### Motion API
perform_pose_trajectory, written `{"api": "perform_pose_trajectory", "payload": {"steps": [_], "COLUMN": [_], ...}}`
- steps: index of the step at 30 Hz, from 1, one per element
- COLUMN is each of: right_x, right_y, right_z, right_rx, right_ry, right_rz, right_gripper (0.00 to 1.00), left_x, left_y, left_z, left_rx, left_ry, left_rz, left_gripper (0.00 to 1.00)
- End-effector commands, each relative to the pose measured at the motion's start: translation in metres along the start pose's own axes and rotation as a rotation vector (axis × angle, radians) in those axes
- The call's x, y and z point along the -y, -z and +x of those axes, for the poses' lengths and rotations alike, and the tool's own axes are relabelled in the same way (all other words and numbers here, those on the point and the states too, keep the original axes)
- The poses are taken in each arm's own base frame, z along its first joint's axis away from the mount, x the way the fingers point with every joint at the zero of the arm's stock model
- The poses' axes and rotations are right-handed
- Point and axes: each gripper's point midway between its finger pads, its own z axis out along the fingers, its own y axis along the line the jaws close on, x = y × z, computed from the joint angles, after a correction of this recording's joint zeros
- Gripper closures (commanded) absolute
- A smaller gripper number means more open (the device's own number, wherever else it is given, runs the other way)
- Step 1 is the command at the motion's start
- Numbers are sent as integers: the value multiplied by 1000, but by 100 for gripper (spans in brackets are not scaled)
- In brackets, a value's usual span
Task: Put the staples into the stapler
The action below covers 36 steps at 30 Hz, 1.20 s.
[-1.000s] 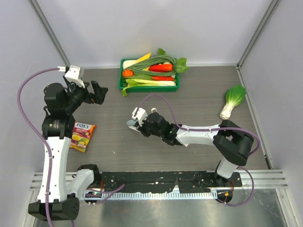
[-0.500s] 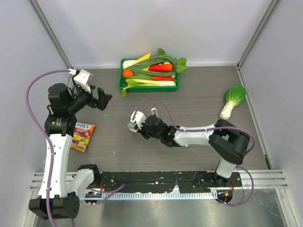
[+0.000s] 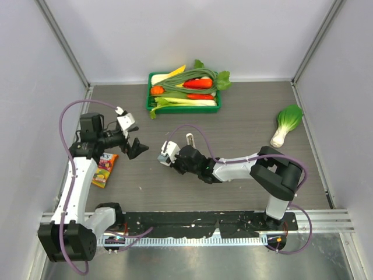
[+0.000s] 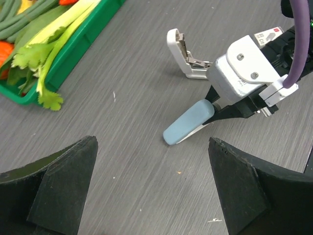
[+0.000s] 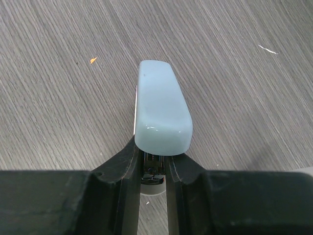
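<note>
The stapler (image 5: pixel 159 105) is held just above the table with its light blue cap pointing away from my right gripper (image 5: pixel 154 169), which is shut on its rear end. In the left wrist view the blue cap (image 4: pixel 188 122) sticks out from under the right wrist, and a white hinged part (image 4: pixel 183 54) with metal inside juts up behind it. The staples (image 4: pixel 268 35), a whitish box with red print, peek out behind the right wrist. My left gripper (image 4: pixel 151 144) hovers open just left of the stapler (image 3: pixel 160 157), with nothing between its fingers.
A green tray (image 3: pixel 150 93) of vegetables stands at the back centre. A bok choy (image 3: pixel 287 123) lies at the right. A colourful candy bag (image 3: pixel 104 169) lies under the left arm near the left wall.
My left arm has swung down and to the right, bringing its open gripper close to the stapler. The right gripper has shifted slightly with the stapler still in its grip.
</note>
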Motion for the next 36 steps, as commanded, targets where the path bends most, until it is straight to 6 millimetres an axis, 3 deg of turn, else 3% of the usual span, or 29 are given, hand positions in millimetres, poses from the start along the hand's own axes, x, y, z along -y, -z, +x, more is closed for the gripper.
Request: {"api": "perform_pose_trajectory", "payload": {"steps": [1, 7, 18, 20, 21, 22, 26, 36], "right_x": [-2, -8, -15, -17, -17, -17, -17, -19], "right_y": [-5, -7, -5, -4, -5, -5, -3, 0], "right_z": [-11, -2, 3, 5, 7, 9, 9, 6], "right_rx": [47, 28, 48, 42, 32, 27, 21, 37], "right_ry": [-9, -12, 8, 21, 32, 34, 39, 38], "right_rz": [-1, -23, -84, -93, -96, -99, -101, -134], "right_gripper": [99, 99, 99, 94, 85, 82, 75, 85], "left_x": [12, 41, 48, 50, 51, 54, 58, 56], "left_y": [-11, -44, -77, -80, -81, -82, -84, -98], "left_z": [2, 14, 62, 67, 68, 69, 77, 80], "left_rx": [20, -49, -77, -70, -71, -68, -85, -82], "left_ry": [-98, -197, -259, -268, -270, -269, -269, -217], "left_rz": [102, 222, 299, 319, 327, 346, 401, 454], "left_gripper": [0, 0, 0, 0, 0, 0, 0, 2]}}
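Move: The blue stapler, held in the right fingers, has its middle about 9 cm to the right of the left hand, level with it fore and aft and some 16 cm below. From the left hand, the open white stapler lies roughly 20 cm right and 1 cm ahead, and the snack bag 15 cm left and 3 cm back, both about 20 cm down. From the right hand, the blue stapler's middle is about 2 cm ahead, 2 cm left and 1 cm lower. Swinging right about 6 cm and slightly back as it starts to sink, the left hand then drops almost straight down towards the blue stapler, some 13 cm lower in all, slowing to a stop. Its wrist turns about 25 degrees clockwise and its fingers stay wide open, coming to either side of the stapler's free end from above. The right hand keeps its pinch on the stapler, almost still. ##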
